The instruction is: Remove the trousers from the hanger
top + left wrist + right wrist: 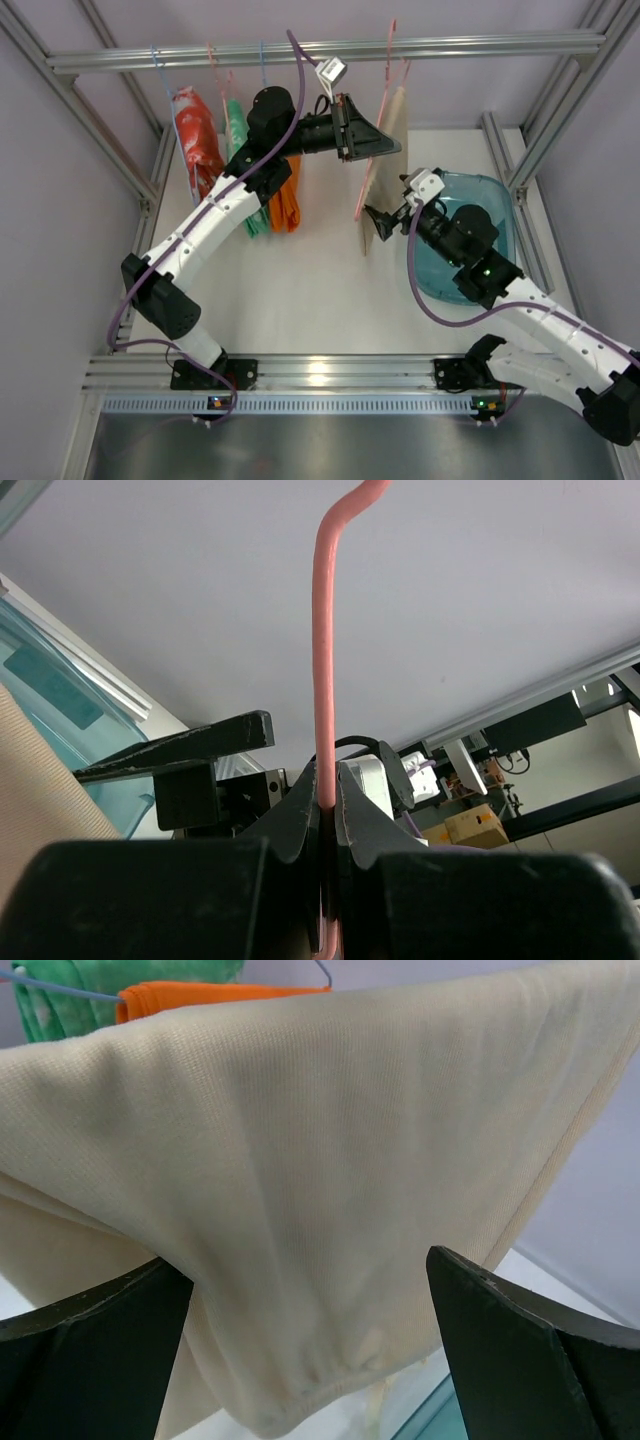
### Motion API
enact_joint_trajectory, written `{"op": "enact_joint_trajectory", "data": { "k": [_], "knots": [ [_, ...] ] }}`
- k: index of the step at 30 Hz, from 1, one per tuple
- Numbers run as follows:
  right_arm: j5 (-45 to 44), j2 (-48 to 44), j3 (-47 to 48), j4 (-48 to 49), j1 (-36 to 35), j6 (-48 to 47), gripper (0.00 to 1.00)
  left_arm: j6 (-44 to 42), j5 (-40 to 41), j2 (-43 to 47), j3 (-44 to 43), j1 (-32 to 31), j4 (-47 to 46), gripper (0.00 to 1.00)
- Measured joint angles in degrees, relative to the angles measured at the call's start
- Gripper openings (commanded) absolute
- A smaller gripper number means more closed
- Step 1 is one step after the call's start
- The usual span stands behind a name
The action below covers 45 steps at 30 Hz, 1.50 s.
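Observation:
The pale beige trousers point(388, 140) hang on a pink hanger point(389, 60) from the top rail. My left gripper point(362, 135) is shut on the pink hanger's wire point(324, 660), which runs up between its closed fingers. My right gripper point(374, 214) stands open at the lower end of the beige trousers point(330, 1160). The cloth hangs between its two fingers point(90, 1345) without being pinched. The orange trousers point(287, 195) hang further left on a blue hanger, and their top edge point(220, 995) shows behind the beige pair.
A green garment point(238, 130) and a red patterned one point(195, 135) hang at the left of the aluminium rail point(330, 52). A teal bin point(495, 200) sits at the right under my right arm. Frame posts stand on both sides.

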<state>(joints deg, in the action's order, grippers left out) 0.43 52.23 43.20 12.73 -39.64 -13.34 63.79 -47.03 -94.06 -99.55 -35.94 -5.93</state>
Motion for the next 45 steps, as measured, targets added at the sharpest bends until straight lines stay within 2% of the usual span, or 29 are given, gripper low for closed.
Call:
{"op": "enact_joint_trajectory", "data": {
  "k": [5, 11, 15, 22, 29, 33, 42, 45],
  "knots": [
    [-2.3, 1.9, 0.9, 2.1, 0.1, -1.1, 0.99, 0.0, -0.1, 0.0, 0.0, 0.0, 0.0, 0.0],
    [0.3, 2.3, 2.4, 3.1, 5.6, -1.6, 0.9, 0.0, -0.6, 0.0, 0.0, 0.0, 0.0, 0.0],
    [4.0, 2.4, 2.9, 3.5, 9.5, -1.3, 0.86, -0.1, -1.1, 0.0, 0.0, 0.0, 0.0, 0.0],
    [14.3, 4.3, 4.2, 2.6, 11.9, -1.0, 0.82, -0.4, -2.2, 0.0, 0.0, 0.1, 0.0, 0.0],
    [24.6, 4.1, 4.6, -1.8, 14.0, -3.4, 0.7, -0.9, -3.6, 0.0, 0.0, 0.0, -0.1, 0.0],
    [26.8, 4.1, 4.6, -3.6, 16.3, -4.6, 0.69, -0.9, -4.0, 0.0, 0.0, 0.0, -0.1, 0.0],
    [24.6, 6.1, 4.6, -2.0, 17.0, -5.4, 0.7, -1.0, -4.5, 0.0, 0.0, 0.1, -0.1, 0.0],
    [24.5, 7.0, 4.6, -1.7, 17.4, -5.8, 0.75, -1.2, -4.6, 0.0, 0.0, 0.1, -0.1, 0.0]
  ]
}}
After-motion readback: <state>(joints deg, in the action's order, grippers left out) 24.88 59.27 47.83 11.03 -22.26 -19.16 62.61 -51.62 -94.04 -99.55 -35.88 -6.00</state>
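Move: The right hand, wide open, faces the beige trousers, whose middle is about 6 cm ahead and 3 cm to its left, at roughly its own height. The orange garment hangs about 23 cm left and 6 cm ahead at similar height, and the teal bin lies some 21 cm right, 6 cm ahead and 30 cm below. From the left hand, shut on the pink hanger, the trousers' middle is about 12 cm below, 3 cm ahead and 1 cm right. The right hand works at the side of the hanging trousers, first going about 5 cm forward-right while rising a little, then coming back left, slightly back and down with some 15 degrees of counter-clockwise turn, and finally pushing forward again along the cloth, its fingers narrowing to about three quarters open with one fingertip still in at the fold. The left hand keeps its shut grip on the pink hanger and eases back only about 1 cm. ##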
